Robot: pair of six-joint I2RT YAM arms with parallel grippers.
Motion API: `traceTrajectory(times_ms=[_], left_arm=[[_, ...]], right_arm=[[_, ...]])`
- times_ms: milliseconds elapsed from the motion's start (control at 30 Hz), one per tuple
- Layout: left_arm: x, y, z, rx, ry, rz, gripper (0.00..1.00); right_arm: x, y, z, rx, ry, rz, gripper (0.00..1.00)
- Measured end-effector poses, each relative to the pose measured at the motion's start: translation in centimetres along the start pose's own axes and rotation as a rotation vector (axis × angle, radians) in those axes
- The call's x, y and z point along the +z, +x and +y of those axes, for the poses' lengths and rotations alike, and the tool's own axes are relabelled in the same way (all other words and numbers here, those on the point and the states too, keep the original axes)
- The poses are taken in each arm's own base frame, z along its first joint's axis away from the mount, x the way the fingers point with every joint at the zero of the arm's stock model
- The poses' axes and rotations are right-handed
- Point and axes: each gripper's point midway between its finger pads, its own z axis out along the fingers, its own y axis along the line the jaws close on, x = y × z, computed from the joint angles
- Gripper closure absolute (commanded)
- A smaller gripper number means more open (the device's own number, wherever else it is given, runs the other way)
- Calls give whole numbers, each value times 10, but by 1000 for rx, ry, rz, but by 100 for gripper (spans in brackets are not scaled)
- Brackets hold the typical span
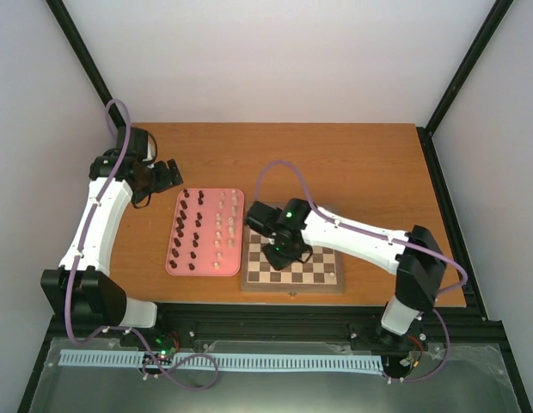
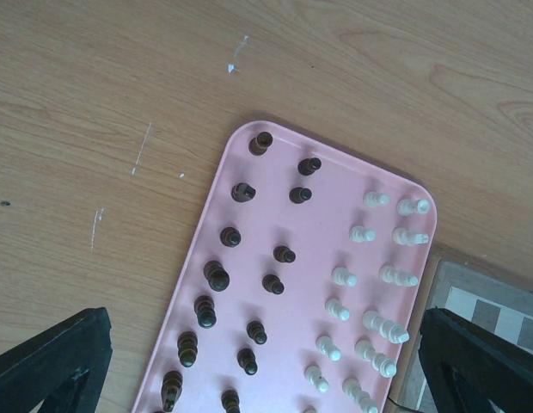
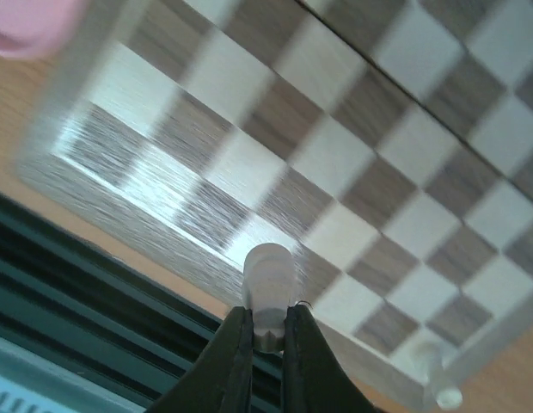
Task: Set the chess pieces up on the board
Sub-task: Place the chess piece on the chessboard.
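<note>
My right gripper (image 3: 268,331) is shut on a cream-white chess piece (image 3: 269,280) and holds it just above the board (image 3: 352,163), near the board's front rim. Another cream piece (image 3: 437,376) shows blurred at the board's edge, lower right. In the top view the right gripper (image 1: 279,249) hangs over the left part of the board (image 1: 322,274). My left gripper (image 1: 168,175) is open with nothing between its fingers (image 2: 52,361). It hovers past the far end of the pink tray (image 2: 249,146). Dark brown pieces (image 2: 217,275) and cream pieces (image 2: 374,327) stand on that tray in rows.
The pink tray (image 1: 236,196) lies right beside the board's left rim. A black and green frame rail (image 3: 69,292) runs along the table's near edge, just below the board. Bare wooden table (image 1: 352,163) stretches behind the board and tray.
</note>
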Motion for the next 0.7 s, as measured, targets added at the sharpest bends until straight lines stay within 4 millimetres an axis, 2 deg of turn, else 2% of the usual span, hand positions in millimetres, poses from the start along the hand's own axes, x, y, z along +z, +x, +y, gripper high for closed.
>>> traceTrajectory(times_ms=[133, 400, 533, 700], left_arm=[[2, 0, 0, 0, -2, 5, 0], [4, 1, 0, 0, -4, 12, 0], [4, 1, 0, 0, -4, 12, 0], [4, 1, 0, 0, -3, 13, 0]], right_arm=[[13, 38, -28, 89, 81, 53, 97], [31, 87, -66, 269, 141, 95, 97], [39, 99, -77, 344, 121, 102, 97], [44, 97, -76, 375, 80, 83, 97]])
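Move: The right gripper already holds a white chess piece over the board. The dark near-row square beside the corner piece lies about 13 cm to its right, 4 cm back and 11 cm down. The white corner piece stands some 3 cm further right of that square; the board's middle is around 7 cm ahead and 5 cm right of the hand, the pink tray's middle roughly 10 cm ahead and 23 cm left. From the left gripper that square is about 42 cm right, 20 cm back and 20 cm down. Carry the held white piece right along the board's near side, about 11 cm, sinking some 6 cm and easing slightly back, towards the dark square beside the white corner piece. Turn the wrist about 20 degrees clockwise on the way, keep the fingers shut on the piece, and slow to nearly a stop low over the near rows. ##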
